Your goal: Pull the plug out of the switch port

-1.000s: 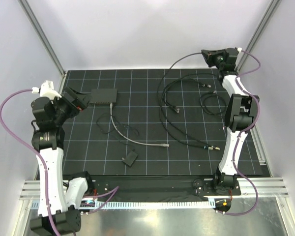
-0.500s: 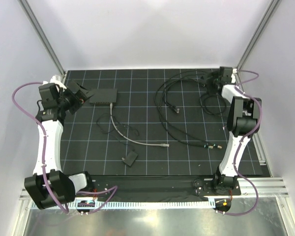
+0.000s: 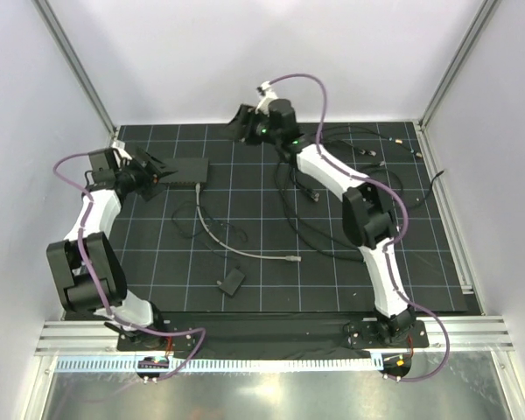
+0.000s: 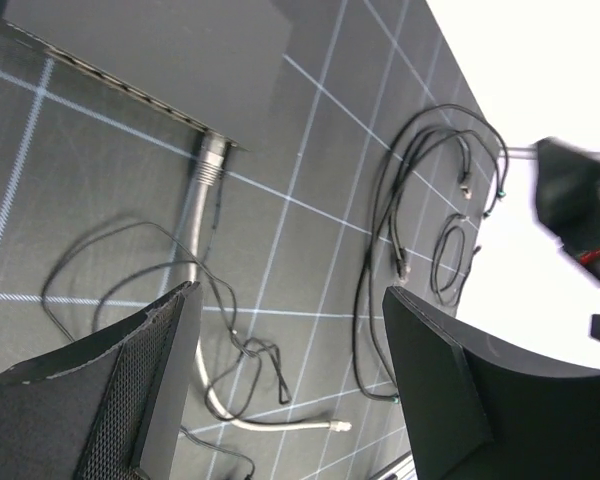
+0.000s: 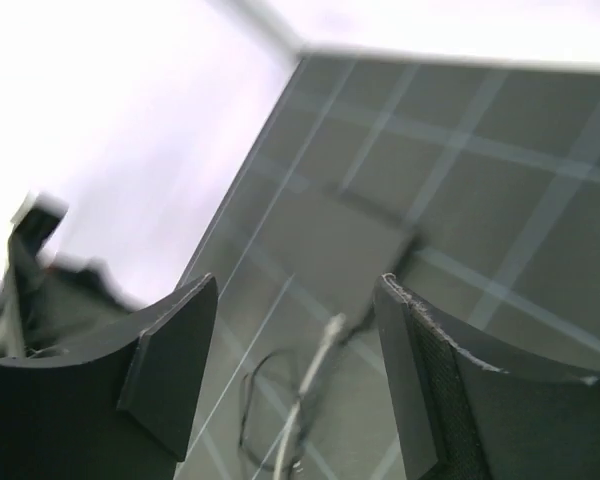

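Observation:
The switch [image 3: 185, 170] lies flat at the back left of the grid mat, and it also shows as a dark slab [image 4: 150, 50] at the top of the left wrist view. The plug [image 4: 212, 158] sits in the port on its near long edge, with a grey cable [image 3: 217, 238] trailing toward the front. My left gripper [image 3: 160, 171] is open at the switch's left end, nothing between its fingers [image 4: 140, 380]. My right gripper [image 3: 243, 124] hovers open above the back of the mat, right of the switch. Its blurred view shows the switch [image 5: 340, 235] and plug [image 5: 332, 325] below.
The grey cable's loose end [image 3: 290, 259] rests mid-mat. A small black block [image 3: 232, 281] on a thin wire lies near the front. Thin black wire loops [image 3: 188, 223] lie beside the grey cable. Several black cables [image 3: 332, 201] sprawl over the right half, under the right arm.
The right arm has swung from the back right corner to the back middle, and its jaws have opened. The left gripper has moved in to the switch's left end.

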`<action>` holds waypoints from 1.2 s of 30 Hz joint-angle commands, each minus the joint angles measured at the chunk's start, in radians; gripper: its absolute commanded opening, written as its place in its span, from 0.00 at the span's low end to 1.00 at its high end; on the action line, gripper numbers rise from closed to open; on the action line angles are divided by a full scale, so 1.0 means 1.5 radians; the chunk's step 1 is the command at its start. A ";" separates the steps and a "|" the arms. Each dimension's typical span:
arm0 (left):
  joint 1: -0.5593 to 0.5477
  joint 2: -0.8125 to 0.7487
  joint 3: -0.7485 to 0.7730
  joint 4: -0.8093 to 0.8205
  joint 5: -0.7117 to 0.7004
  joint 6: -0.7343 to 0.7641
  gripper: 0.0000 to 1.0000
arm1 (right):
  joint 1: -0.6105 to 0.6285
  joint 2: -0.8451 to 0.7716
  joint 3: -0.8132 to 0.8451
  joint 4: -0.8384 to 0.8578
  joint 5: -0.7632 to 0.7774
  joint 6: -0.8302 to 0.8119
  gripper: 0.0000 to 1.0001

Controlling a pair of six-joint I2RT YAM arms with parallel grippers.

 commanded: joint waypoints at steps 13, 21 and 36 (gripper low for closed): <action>-0.081 0.193 0.158 0.092 -0.137 0.035 0.73 | 0.085 0.089 -0.060 0.084 -0.017 0.045 0.44; -0.108 0.297 0.217 0.108 -0.175 0.016 0.75 | 0.094 0.145 -0.054 0.120 -0.026 0.115 0.37; -0.111 0.359 0.248 0.070 -0.194 0.030 0.77 | 0.135 0.281 0.077 0.084 -0.005 0.153 0.37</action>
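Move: Ahead of the left hand by about 11 cm, 3 cm to its right and 15 cm below, lies the middle of the switch. The grey plug in the switch's near edge is some 6 cm ahead, 8 cm right and 15 cm below that hand. From the right hand that plug lies about 17 cm left, 7 cm back and 22 cm below, the switch's middle 22 cm left and 2 cm back. The thin black cable's loops lie 12 cm back and 5 cm right of the plug. Sinking some 20 cm while swinging about 11 cm left and 6 cm back, the right hand comes down beside the switch's near right corner, fingers tipping about 20 degrees lower and narrowing to roughly half their gap, aimed at the grey plug but not yet on it. The left hand reaches forward and down over the switch, fingers still open, a fingertip seeming to come onto its top. ##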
